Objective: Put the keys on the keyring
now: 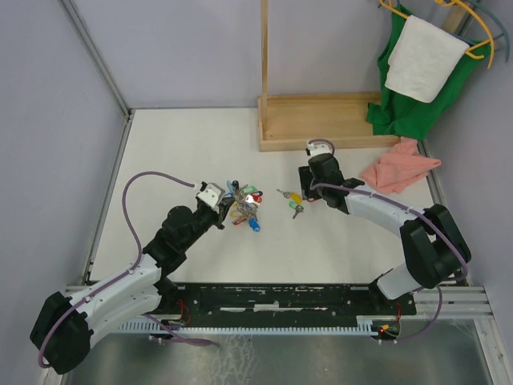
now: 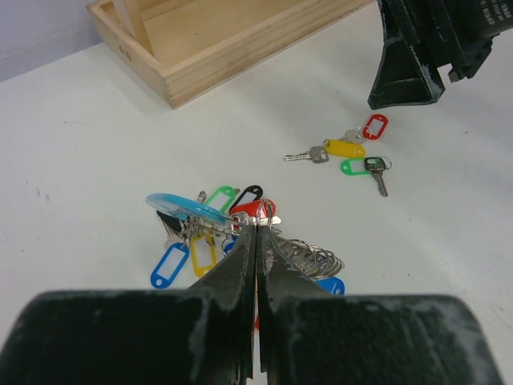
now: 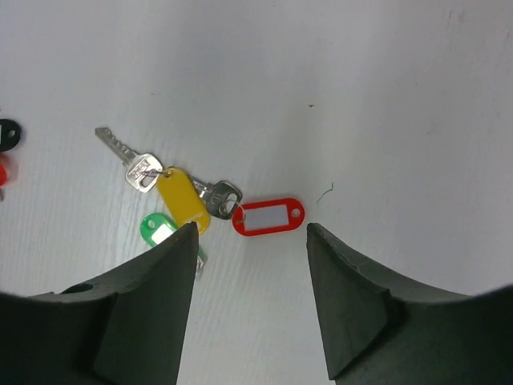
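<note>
The keyring (image 1: 243, 207) hangs above the table's middle, a light-blue band (image 2: 186, 206) joined to grey metal, strung with many multicoloured tags. My left gripper (image 1: 228, 211) is shut on its metal part, jaws pressed together at the ring (image 2: 256, 228). To the right, apart from it, the keys (image 1: 292, 200) lie loose on the table, carrying a yellow tag (image 3: 183, 199), a red tag (image 3: 268, 216) and a green tag (image 3: 157, 229). My right gripper (image 3: 251, 227) hovers open just above them with nothing between its fingers; the red tag sits just beyond the gap. From the left wrist view it is the dark right gripper (image 2: 405, 72) above the keys (image 2: 345, 149).
A wooden stand with a tray base (image 1: 321, 120) stands at the back. A pink cloth (image 1: 399, 168) lies behind my right arm. A green cloth and white towel (image 1: 421, 60) hang at the back right corner.
</note>
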`<control>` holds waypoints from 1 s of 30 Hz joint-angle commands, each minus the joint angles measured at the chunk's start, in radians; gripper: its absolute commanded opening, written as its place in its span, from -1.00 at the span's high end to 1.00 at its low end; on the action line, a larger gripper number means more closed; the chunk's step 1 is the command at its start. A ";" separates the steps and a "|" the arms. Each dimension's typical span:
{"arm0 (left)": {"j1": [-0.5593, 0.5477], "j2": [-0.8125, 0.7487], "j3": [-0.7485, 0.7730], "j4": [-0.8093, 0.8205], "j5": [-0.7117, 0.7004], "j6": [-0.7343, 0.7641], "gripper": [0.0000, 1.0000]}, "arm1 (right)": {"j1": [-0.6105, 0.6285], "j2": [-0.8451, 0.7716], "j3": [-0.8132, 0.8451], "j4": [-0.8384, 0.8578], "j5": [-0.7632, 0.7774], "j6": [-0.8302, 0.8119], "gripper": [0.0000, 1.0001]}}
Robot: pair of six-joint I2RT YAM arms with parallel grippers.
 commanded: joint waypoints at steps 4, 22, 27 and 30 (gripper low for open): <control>-0.001 -0.003 0.029 0.029 0.050 0.045 0.94 | -0.082 0.117 0.025 0.122 -0.140 0.065 -0.06; -0.001 0.018 0.032 0.030 0.072 0.052 0.95 | -0.097 0.201 0.030 0.111 -0.189 0.109 0.45; -0.001 0.019 0.034 0.030 0.075 0.052 0.95 | -0.098 0.166 0.030 0.093 -0.202 0.088 0.65; -0.001 0.016 0.034 0.028 0.074 0.052 0.95 | -0.098 0.156 0.040 0.073 -0.218 0.072 0.79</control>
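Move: The red tag lies nearly under my open right hand, about 7 cm below, 1 cm ahead and 1 cm to the right. From the red tag, the yellow tag is some 5 cm left and level with it, the green tag about 7 cm left and 2 cm nearer me, the outermost silver key 10 cm left and 2 cm farther out. From my left hand the red tag is roughly 7 cm ahead, 25 cm right and 15 cm down. I drop my right hand about 6 cm, nearly straight down to the ring end of the red tag, pitching the fingers some 10 degrees steeper. They narrow from two-thirds open all the way down, then go on closing almost in place near the table until they are nearly shut on that end. My left hand keeps the keyring up, barely shifting. ##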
